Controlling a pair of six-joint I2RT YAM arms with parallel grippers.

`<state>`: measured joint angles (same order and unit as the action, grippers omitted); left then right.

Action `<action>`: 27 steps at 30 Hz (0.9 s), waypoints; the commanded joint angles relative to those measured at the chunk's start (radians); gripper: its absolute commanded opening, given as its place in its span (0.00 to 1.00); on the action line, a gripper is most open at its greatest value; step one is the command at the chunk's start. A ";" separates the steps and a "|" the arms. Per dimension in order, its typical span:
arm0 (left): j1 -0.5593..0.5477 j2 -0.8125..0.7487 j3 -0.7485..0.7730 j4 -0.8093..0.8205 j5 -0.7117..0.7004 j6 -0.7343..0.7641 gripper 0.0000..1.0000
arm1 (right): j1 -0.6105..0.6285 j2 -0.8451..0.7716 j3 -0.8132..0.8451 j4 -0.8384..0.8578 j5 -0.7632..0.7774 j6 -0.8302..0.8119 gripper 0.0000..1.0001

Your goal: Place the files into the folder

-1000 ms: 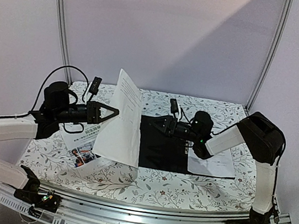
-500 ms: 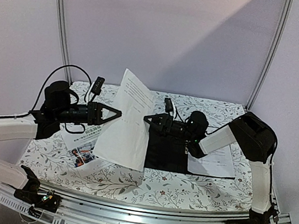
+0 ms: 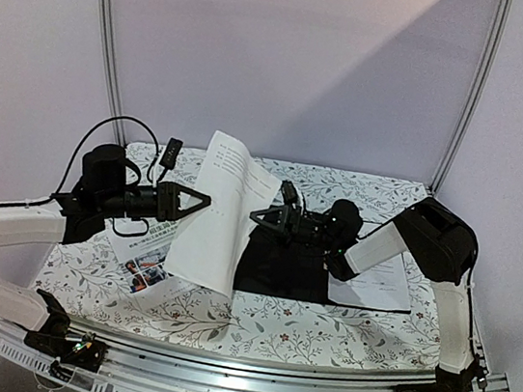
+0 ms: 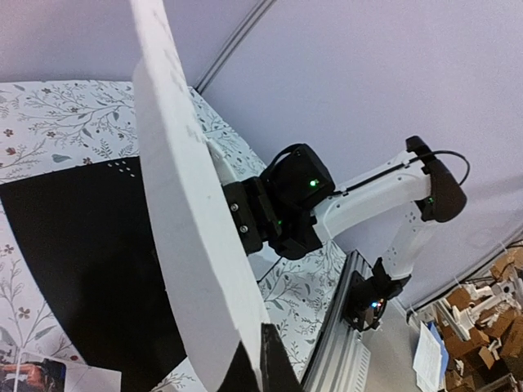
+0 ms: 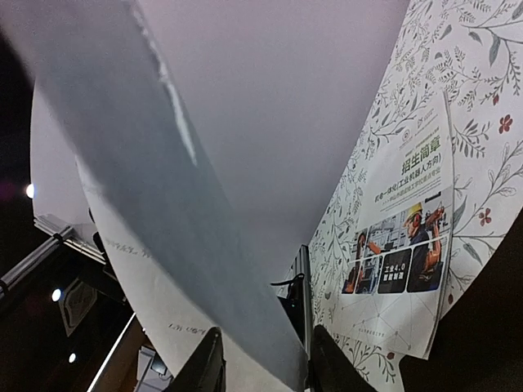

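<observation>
My left gripper (image 3: 201,197) is shut on the left edge of a white printed sheet (image 3: 225,215) and holds it upright over the table; its fingers pinch that edge in the left wrist view (image 4: 253,367). My right gripper (image 3: 257,217) is open, one finger on each side of the sheet's right edge (image 5: 265,351). The folder (image 3: 291,264) lies open, black inside up, under the right arm. A colourful brochure sheet (image 3: 147,263) lies flat at the left and also shows in the right wrist view (image 5: 404,245). Another white sheet (image 3: 381,283) lies on the right part of the folder.
A floral cloth (image 3: 254,322) covers the table. A black cable with a small controller (image 3: 168,152) is mounted on the left arm. A metal rail (image 3: 245,379) runs along the near edge. Two frame posts (image 3: 108,38) stand at the back.
My right gripper has moved left to the sheet's right edge. The held sheet's top has leaned to the right. The left arm has barely moved.
</observation>
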<state>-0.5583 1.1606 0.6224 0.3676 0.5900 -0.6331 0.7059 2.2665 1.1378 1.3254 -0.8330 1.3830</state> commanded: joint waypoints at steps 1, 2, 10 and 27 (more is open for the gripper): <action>-0.008 0.010 -0.007 -0.050 -0.080 0.046 0.00 | -0.002 0.013 -0.015 0.360 -0.025 0.085 0.31; -0.008 0.012 -0.006 -0.054 -0.087 0.048 0.00 | -0.005 0.005 -0.023 0.361 -0.021 0.082 0.30; 0.009 0.015 0.035 -0.163 -0.166 0.121 0.00 | -0.027 -0.023 -0.055 0.354 -0.005 0.074 0.17; 0.035 0.226 0.222 -0.475 -0.353 0.251 0.61 | -0.052 -0.425 0.031 -1.099 0.231 -0.811 0.00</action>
<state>-0.5335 1.3186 0.7406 0.0597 0.3508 -0.4576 0.6682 1.9682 1.0630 0.8139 -0.7540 0.9676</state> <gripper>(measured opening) 0.584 0.005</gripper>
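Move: The left hand still holds the file by its left edge, with the file's middle some 5 cm to its right, 2 cm ahead and 4 cm lower; the folder's empty black half lies about 10 cm ahead, 15 cm right and 24 cm below, the photo leaflet 12 cm left and 2 cm ahead on the table. From the right hand, half shut around the file's right edge, its middle is about 5 cm left, 3 cm back and 4 cm up; that black half lies 4 cm ahead, 6 cm right and 15 cm below. The right hand shuts its fingers on the file's right edge while dipping about 1.5 cm and easing to the right, then keeps the pinch as it rises some 4 cm from that dip and draws farther right, its fingers tilting upward. Meanwhile the left hand sinks about 7.5 cm and goes some 5 cm forward, a little left too, its left side rolling up about 20 degrees, and late in the descent opens past half to let go of the left edge. ##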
